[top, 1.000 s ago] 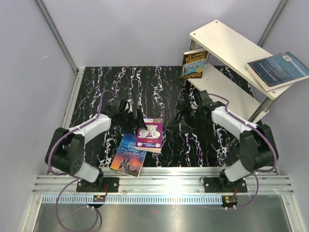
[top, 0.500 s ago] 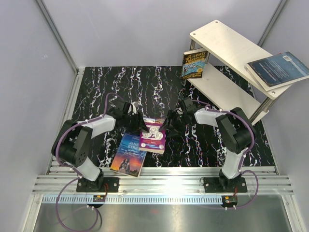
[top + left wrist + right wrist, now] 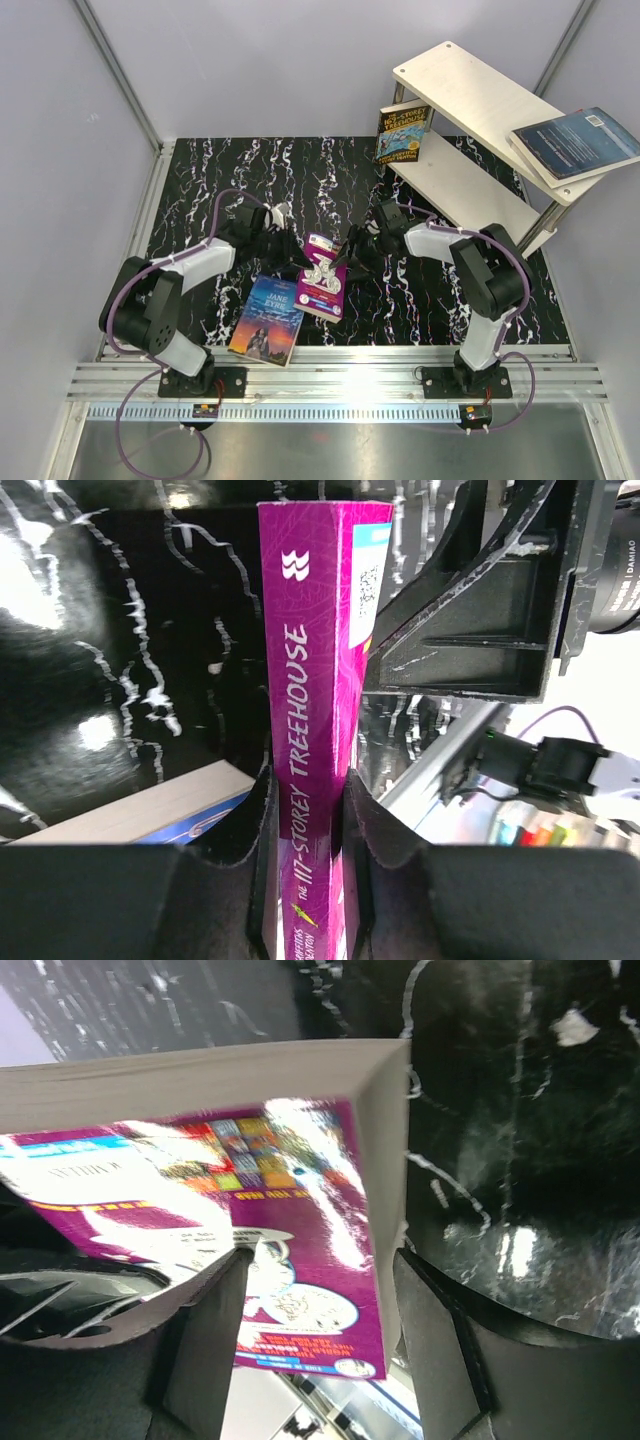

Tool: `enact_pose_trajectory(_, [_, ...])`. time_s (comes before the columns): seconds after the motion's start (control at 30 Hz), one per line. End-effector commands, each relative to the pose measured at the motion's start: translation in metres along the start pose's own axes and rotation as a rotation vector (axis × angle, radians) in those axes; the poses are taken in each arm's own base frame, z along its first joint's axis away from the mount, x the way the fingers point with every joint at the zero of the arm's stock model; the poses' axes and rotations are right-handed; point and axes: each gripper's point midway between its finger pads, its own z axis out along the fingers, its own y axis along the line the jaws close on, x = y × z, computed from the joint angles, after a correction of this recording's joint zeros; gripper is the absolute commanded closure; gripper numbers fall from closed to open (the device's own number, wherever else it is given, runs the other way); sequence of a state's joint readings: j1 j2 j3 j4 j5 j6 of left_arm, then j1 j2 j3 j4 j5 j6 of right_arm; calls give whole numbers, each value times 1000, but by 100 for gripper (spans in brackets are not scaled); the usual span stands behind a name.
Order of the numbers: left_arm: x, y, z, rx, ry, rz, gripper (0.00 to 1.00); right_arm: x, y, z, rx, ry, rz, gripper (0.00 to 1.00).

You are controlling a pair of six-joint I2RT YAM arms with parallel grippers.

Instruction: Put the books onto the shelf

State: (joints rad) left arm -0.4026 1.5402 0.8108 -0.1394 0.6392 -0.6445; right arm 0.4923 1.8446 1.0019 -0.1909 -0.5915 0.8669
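Note:
The purple book with white circles (image 3: 322,280) stands tilted on its edge at the middle of the table. My left gripper (image 3: 291,257) is shut on it, both pads pressed against the covers beside the spine (image 3: 310,680). My right gripper (image 3: 354,256) is open at the book's other side. A corner of the purple cover (image 3: 310,1260) lies between its spread fingers (image 3: 440,1345). The Jane Eyre book (image 3: 266,320) lies flat near the front edge. A blue-yellow Treehouse book (image 3: 402,132) leans against the shelf (image 3: 470,95). A grey-blue book (image 3: 578,140) rests on the top board.
The shelf's lower board (image 3: 455,185) runs behind the right arm, held by silver posts (image 3: 545,225). The metal rail (image 3: 340,380) with both arm bases lines the near edge. Grey walls close in the left and back sides.
The left gripper closed on the purple book and tipped it up off the table. The right arm swung left from beside the shelf to the book, its jaws narrowing a little.

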Motion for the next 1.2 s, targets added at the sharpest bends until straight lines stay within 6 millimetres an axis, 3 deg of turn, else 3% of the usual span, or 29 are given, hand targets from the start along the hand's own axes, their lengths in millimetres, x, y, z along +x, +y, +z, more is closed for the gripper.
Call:
enact_pose_trajectory(0.0, [-16, -54, -10, 215, -7, 68, 100, -7, 20, -11, -36, -58, -45, 33])
enact_pose_trajectory(0.2, [-14, -68, -14, 284, -16, 68, 100, -2, 23, -26, -28, -76, -47, 31])
enact_pose_trajectory(0.23, [-20, -78, -20, 299, -35, 90, 100, -3, 35, -39, -47, -100, -79, 28])
enact_pose_trajectory(0.3, [-25, -92, -29, 326, -38, 102, 100, 1, 42, -55, -37, -123, -101, 12])
enact_pose_trajectory(0.33, [-28, -100, -33, 344, -45, 110, 100, 2, 60, -75, -75, -162, -143, 8])
enact_pose_trajectory(0.37, [-35, -119, -44, 391, -58, 131, 100, 5, 63, -84, -70, -171, -148, 1])
enact_pose_trajectory(0.43, [-42, -140, -56, 446, -74, 147, 100, 9, 85, -112, -111, -221, -200, 0])
enact_pose_trajectory(0.5, [-52, -170, -73, 520, -98, 167, 100, 14, 87, -127, -88, -245, -203, 0])
enact_pose_trajectory(0.63, [-64, -205, -96, 620, -125, 179, 100, 15, 104, -168, -93, -348, -242, 0])
enact_pose_trajectory(0.77, [-71, -242, -124, 781, -142, 157, 100, 16, 105, -184, -62, -396, -256, 0])
enact_pose_trajectory(0.83, [-74, -248, -130, 836, -148, 128, 100, 17, 108, -189, -72, -405, -257, 0])
enact_pose_trajectory(0.87, [-74, -262, -146, 915, -163, 124, 100, 18, 108, -190, -73, -404, -252, 0])
enact_pose_trajectory(0.93, [-76, -266, -154, 979, -144, 41, 100, 20, 112, -196, -93, -418, -244, 0])
enact_pose_trajectory(0.97, [-76, -273, -167, 1050, -181, 79, 100, 22, 114, -198, -102, -423, -245, 0])
enact_pose_trajectory(1.17, [-80, -276, -195, 1213, -197, 21, 100, 30, 116, -218, -121, -475, -249, 0])
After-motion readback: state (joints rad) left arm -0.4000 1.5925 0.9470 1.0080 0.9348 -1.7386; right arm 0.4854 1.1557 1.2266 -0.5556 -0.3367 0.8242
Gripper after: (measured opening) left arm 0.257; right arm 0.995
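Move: The left gripper already holds the purple book by its spine; the shelf's top board lies about 43 cm to its right, 16 cm ahead and 20 cm up. The blue book on that board is some 53 cm right, 8 cm ahead, and the standing yellow book 24 cm right, 26 cm ahead. Jane Eyre lies 11 cm left, 13 cm back. From the right gripper, straddling the page edge, the purple book's middle is 5 cm left, 3 cm back. Keep the left gripper's pinch on the spine and lift the purple book about 25 cm, drifting right and a little forward towards the shelf, while swinging the fingers up some 50 degrees until they point nearly level to the right. Raise the right gripper alongside, slightly rightward, tilting it back and opening its fingers wide while they stay around the page edge. ##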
